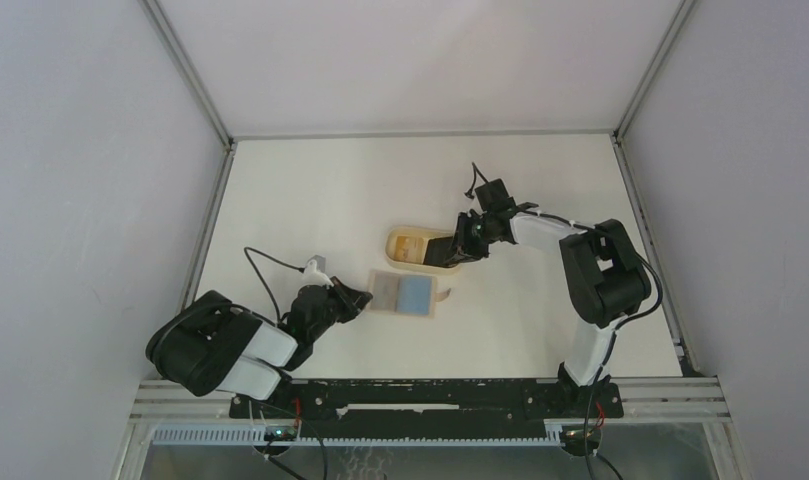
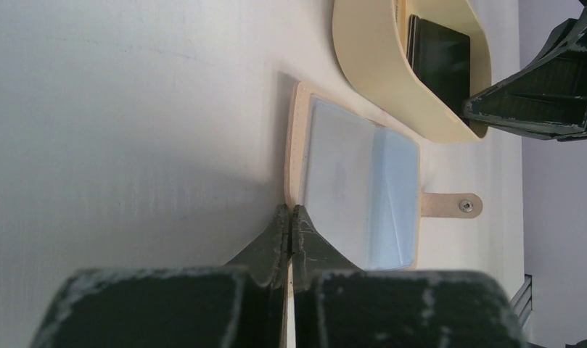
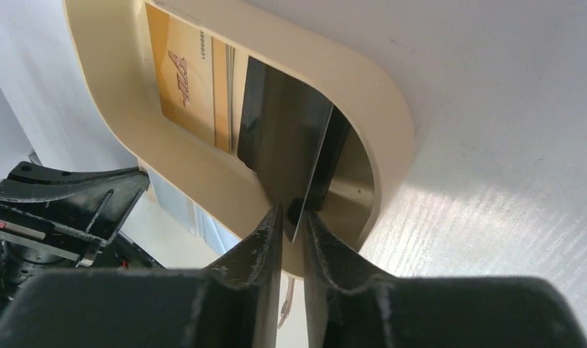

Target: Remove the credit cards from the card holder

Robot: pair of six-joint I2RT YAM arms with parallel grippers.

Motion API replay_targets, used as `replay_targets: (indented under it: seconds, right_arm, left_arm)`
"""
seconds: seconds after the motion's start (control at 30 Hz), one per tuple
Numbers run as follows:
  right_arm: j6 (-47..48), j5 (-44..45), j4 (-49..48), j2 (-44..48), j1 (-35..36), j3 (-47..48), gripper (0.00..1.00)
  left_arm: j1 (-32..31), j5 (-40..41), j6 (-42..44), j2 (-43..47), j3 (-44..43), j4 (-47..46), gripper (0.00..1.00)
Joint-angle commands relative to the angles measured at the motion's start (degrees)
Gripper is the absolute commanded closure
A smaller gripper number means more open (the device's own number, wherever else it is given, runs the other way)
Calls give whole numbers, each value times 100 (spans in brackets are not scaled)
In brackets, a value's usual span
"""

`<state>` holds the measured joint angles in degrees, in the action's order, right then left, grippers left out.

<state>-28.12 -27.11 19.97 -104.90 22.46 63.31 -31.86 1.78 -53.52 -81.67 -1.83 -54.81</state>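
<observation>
The tan card holder (image 1: pixel 380 288) lies flat with a light blue credit card (image 1: pixel 416 294) showing in its clear pocket. My left gripper (image 1: pixel 365 297) is shut on the card holder's (image 2: pixel 296 145) near tan edge, next to the grey half. A black credit card (image 3: pixel 286 145) stands tilted in the oval tan tray (image 3: pixel 363 87). Its lower corner sits between the tips of my right gripper (image 3: pixel 294 210), whose jaws stand a little apart, wider than the card. From above, the right gripper (image 1: pixel 462 250) hangs over the tray's (image 1: pixel 400 260) right end.
A yellow card (image 3: pixel 185 80) lies flat in the tray beside the black one. The holder's snap tab (image 2: pixel 453 205) sticks out away from the left gripper. The right gripper's body (image 2: pixel 544 94) is close above the tray rim. White walls enclose the table on three sides.
</observation>
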Motion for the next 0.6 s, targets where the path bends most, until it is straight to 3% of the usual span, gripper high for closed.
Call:
replay_targets:
  seconds: [0.0,0.2,0.4,0.5,0.57]
  right_arm:
    - [189,371,191,257,-55,179,73]
    - [255,531,470,421,-81,452,65]
    - [293,907,774,946,-55,790,64]
    - [341,1158,805,1266,149,896,56]
    - [356,1303,732,1400,516,902,44]
  left_arm:
    - [-7,66,234,37,-37,184,100]
    - [-13,107,368,216,-104,423,100]
    - [-70,421,860,1039,-344,1534,100]
    - [-123,594,1123,1718,-526,2307,100]
    - [-146,665,1313,2146,-665,2748,100]
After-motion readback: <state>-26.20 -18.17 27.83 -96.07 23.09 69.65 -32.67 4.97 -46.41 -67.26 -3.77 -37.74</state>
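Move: The right fingers are at the right end of the beige tray, on the dark card; that card's middle lies about 2 cm ahead of them, 2 cm to the left and 2 cm below. The orange cards sit about 3 cm ahead and 9 cm to the left, the card holder about 6 cm back and 10 cm left. From the left hand the dark card is some 9 cm ahead and 14 cm to the right; the holder's middle is 1 cm ahead, 6 cm right. The right fingers let go of the dark card over the tray, opening further to about half wide as they ease roughly 1 cm to the right. They then rise clear by about 7 cm, drifting some 2 cm forward, with the fingertips swinging up about 10 degrees. The shut left gripper keeps its pinch on the holder's left edge and late on draws it about 1 cm up and left. ##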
